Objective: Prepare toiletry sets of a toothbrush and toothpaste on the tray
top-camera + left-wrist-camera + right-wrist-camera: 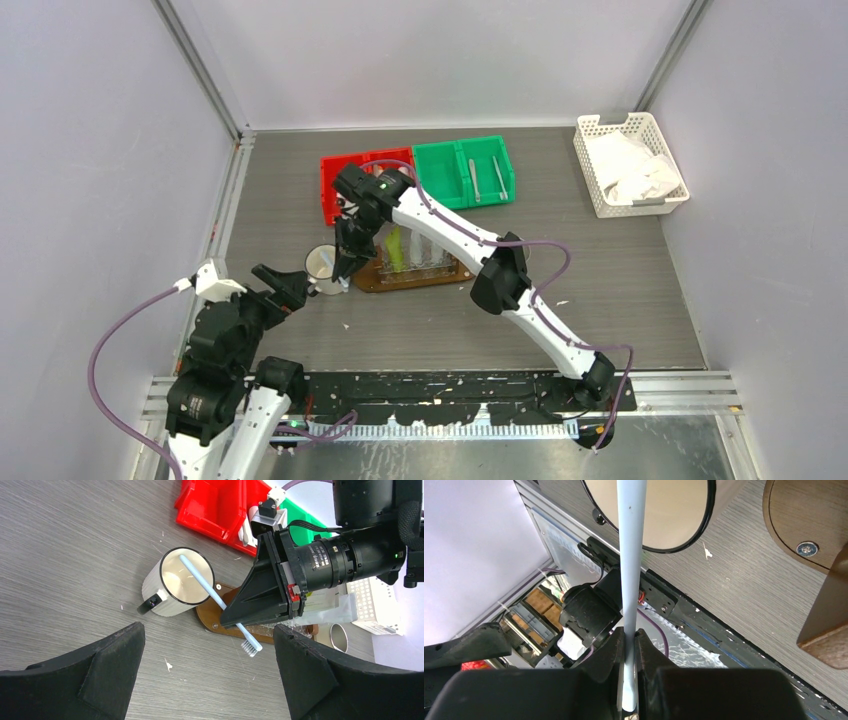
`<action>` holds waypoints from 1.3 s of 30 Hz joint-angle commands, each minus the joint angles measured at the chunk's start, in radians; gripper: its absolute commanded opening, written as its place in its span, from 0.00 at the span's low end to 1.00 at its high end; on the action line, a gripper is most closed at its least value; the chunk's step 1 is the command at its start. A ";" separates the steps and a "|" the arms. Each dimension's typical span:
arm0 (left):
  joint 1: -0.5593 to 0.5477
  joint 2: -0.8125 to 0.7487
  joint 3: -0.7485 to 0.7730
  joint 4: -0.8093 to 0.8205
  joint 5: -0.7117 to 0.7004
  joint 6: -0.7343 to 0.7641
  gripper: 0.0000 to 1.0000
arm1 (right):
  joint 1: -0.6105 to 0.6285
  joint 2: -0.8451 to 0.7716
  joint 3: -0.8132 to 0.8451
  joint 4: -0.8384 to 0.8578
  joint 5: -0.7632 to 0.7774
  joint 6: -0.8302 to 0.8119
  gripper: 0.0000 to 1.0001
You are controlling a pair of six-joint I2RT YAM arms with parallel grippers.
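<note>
My right gripper (347, 262) is shut on a slim pale blue toothbrush (212, 592). The brush slants with its handle end inside a white cup (175, 582) and its bristle head (251, 648) sticking out behind the jaws, above the table. In the right wrist view the toothbrush (630, 555) runs from the shut right gripper (629, 642) up into the cup's mouth (674, 510). The brown tray (385, 281) lies just right of the cup, with a yellow-green toothpaste tube (397, 248) standing on it. My left gripper (207, 675) is open and empty, near the cup's left side.
A red bin (340, 185) and a green bin (440, 165) holding slim silver sticks (475, 180) stand behind the tray. A white basket (600, 150) with white packets sits at the back right. A metal cup (340, 637) stands beyond the tray.
</note>
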 commanded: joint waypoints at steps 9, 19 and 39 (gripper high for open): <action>0.005 -0.011 0.003 0.008 0.007 -0.004 1.00 | -0.019 0.019 0.001 0.054 -0.050 0.028 0.19; 0.005 -0.011 -0.002 0.011 0.010 -0.006 1.00 | -0.028 0.014 -0.017 0.088 -0.059 0.023 0.34; 0.005 0.304 0.187 0.031 0.082 0.092 1.00 | -0.212 -0.485 -0.278 0.239 0.075 -0.174 0.99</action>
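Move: The right hand holds the light-blue toothbrush near its head, with the handle already inside the mug; the mug's middle lies about 4 cm ahead of this hand, 5 cm to its left and 11 cm below. The wooden tray with the toothpaste rack is centred some 13 cm to the hand's right and 5 cm ahead, and the red bin about 23 cm ahead and 4 cm right. From the left hand, the mug is roughly 11 cm ahead, 3 cm right and 19 cm below. The right hand eases the toothbrush about 1 cm down and a little forward, handle first into the mug, and its fingers start to open on the way, letting go of the brush near its head. Still creeping forward as the gap widens, it then lifts clear of the mug, some 9 cm up with a swing of about 5 cm both forward and to the right, the wrist tilting roughly 15 degrees and the fingers spreading almost fully. ##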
